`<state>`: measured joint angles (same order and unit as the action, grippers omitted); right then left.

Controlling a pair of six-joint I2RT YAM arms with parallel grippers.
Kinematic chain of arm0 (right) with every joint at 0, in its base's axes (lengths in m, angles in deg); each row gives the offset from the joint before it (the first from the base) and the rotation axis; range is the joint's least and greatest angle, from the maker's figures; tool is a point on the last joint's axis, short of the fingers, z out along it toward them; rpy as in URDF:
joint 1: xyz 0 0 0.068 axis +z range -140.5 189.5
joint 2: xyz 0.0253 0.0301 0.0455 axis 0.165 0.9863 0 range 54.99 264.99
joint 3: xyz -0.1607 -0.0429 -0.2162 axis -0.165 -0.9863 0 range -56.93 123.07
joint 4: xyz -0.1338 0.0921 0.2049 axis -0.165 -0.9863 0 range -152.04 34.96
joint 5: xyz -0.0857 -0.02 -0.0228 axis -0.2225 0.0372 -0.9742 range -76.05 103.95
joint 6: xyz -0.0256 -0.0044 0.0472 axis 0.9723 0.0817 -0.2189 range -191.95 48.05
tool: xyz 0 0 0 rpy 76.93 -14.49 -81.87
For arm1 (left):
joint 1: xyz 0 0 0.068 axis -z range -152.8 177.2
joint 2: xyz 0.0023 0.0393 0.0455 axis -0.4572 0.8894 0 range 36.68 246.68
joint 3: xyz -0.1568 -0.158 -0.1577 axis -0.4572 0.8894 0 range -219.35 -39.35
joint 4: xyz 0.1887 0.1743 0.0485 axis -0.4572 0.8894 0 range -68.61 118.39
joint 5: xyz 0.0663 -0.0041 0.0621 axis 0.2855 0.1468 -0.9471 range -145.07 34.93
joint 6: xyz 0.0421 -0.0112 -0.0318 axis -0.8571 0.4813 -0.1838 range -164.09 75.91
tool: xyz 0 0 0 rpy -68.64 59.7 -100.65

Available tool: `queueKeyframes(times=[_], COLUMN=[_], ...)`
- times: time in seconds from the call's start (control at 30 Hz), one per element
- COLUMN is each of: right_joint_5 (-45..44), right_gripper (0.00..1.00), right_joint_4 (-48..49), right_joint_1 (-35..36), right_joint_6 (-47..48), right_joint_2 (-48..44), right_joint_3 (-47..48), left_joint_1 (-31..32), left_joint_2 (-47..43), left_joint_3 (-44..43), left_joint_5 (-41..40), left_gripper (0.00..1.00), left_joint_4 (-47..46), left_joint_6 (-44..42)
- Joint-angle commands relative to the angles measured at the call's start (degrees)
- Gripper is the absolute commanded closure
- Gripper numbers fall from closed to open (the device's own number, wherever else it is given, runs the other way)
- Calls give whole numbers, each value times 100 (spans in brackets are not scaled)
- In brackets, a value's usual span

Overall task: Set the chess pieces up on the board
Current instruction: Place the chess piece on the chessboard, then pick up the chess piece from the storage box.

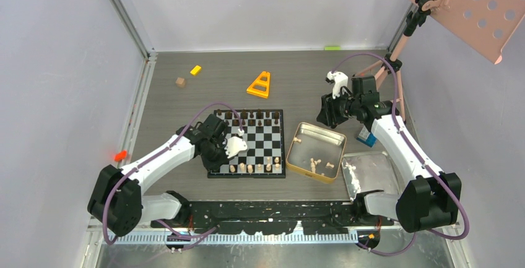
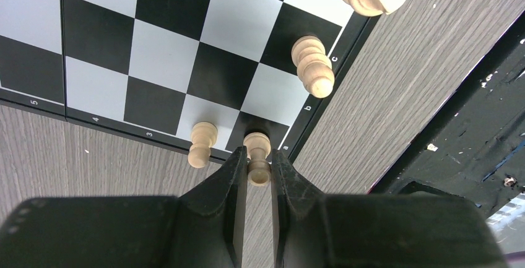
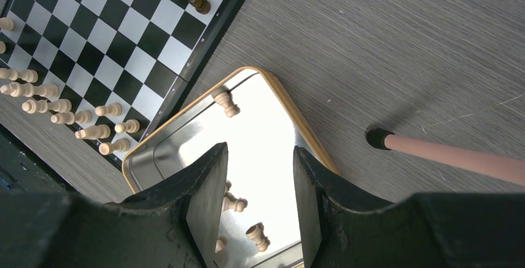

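The checkered board lies mid-table with dark pieces along its far edge and pale pieces along its near edge. My left gripper is at the board's near-left corner. In the left wrist view my left gripper is shut on a pale piece standing on the black corner square, with a pale pawn beside it. My right gripper is open and empty behind the gold tin. The right wrist view shows my right gripper pointing towards the tin, where loose pale pieces lie.
A silver tray lies right of the tin. An orange triangle, a yellow block and a brown cube sit behind the board. A pink stand leg and a blue item are at the right.
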<state>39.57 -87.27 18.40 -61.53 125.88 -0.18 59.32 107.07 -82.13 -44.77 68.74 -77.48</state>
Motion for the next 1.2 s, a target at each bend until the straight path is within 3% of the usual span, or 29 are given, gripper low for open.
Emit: queueKeyframes(times=[0.0,0.27,0.53,0.8,1.17], right_joint_5=[88,9,388,19,-520], right_gripper=[51,51,51,50,49], right_joint_4=[26,-256,-1019,-833,-115], right_joint_1=[-25,-34,5,735,1539], right_joint_6=[75,235,1154,1784,2178], right_joint_2=[-49,28,264,1032,2010], right_joint_3=[125,254,405,234,145], left_joint_1=[-39,-54,-126,-227,-422], left_joint_2=[11,-203,-661,-889,-750], left_joint_3=[23,-179,-765,-1359,-1586], left_joint_5=[94,90,214,431,554], left_gripper=[85,67,52,33,26], left_joint_4=[-116,1,471,437,218], left_joint_6=[-10,73,123,572,785])
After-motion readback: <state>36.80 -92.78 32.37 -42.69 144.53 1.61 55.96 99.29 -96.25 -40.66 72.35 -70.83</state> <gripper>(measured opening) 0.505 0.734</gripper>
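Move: My left hand already holds the chess piece on the near-left corner square, its middle right at the fingers. A pawn stands about 3 cm ahead of it, and the nearest back-row piece some 6 cm to its right, beyond an empty square. From my right hand, the lone piece by the tray's left wall lies about 9 cm left, 3 cm back and 15 cm below. Two loose pieces lie 12 cm back: one 3 cm left, one 2 cm right, 15 cm down. I open my left fingers wide to let go of the piece on its corner square, then lift about 10 cm, easing forward and a little right with the fingertips tilting that way. Meanwhile my right hand, still half open, sinks some 10 cm into the tray area, first drawing back a few centimetres and then swinging left towards the lone piece, turning counter-clockwise by nearly 30 degrees. ##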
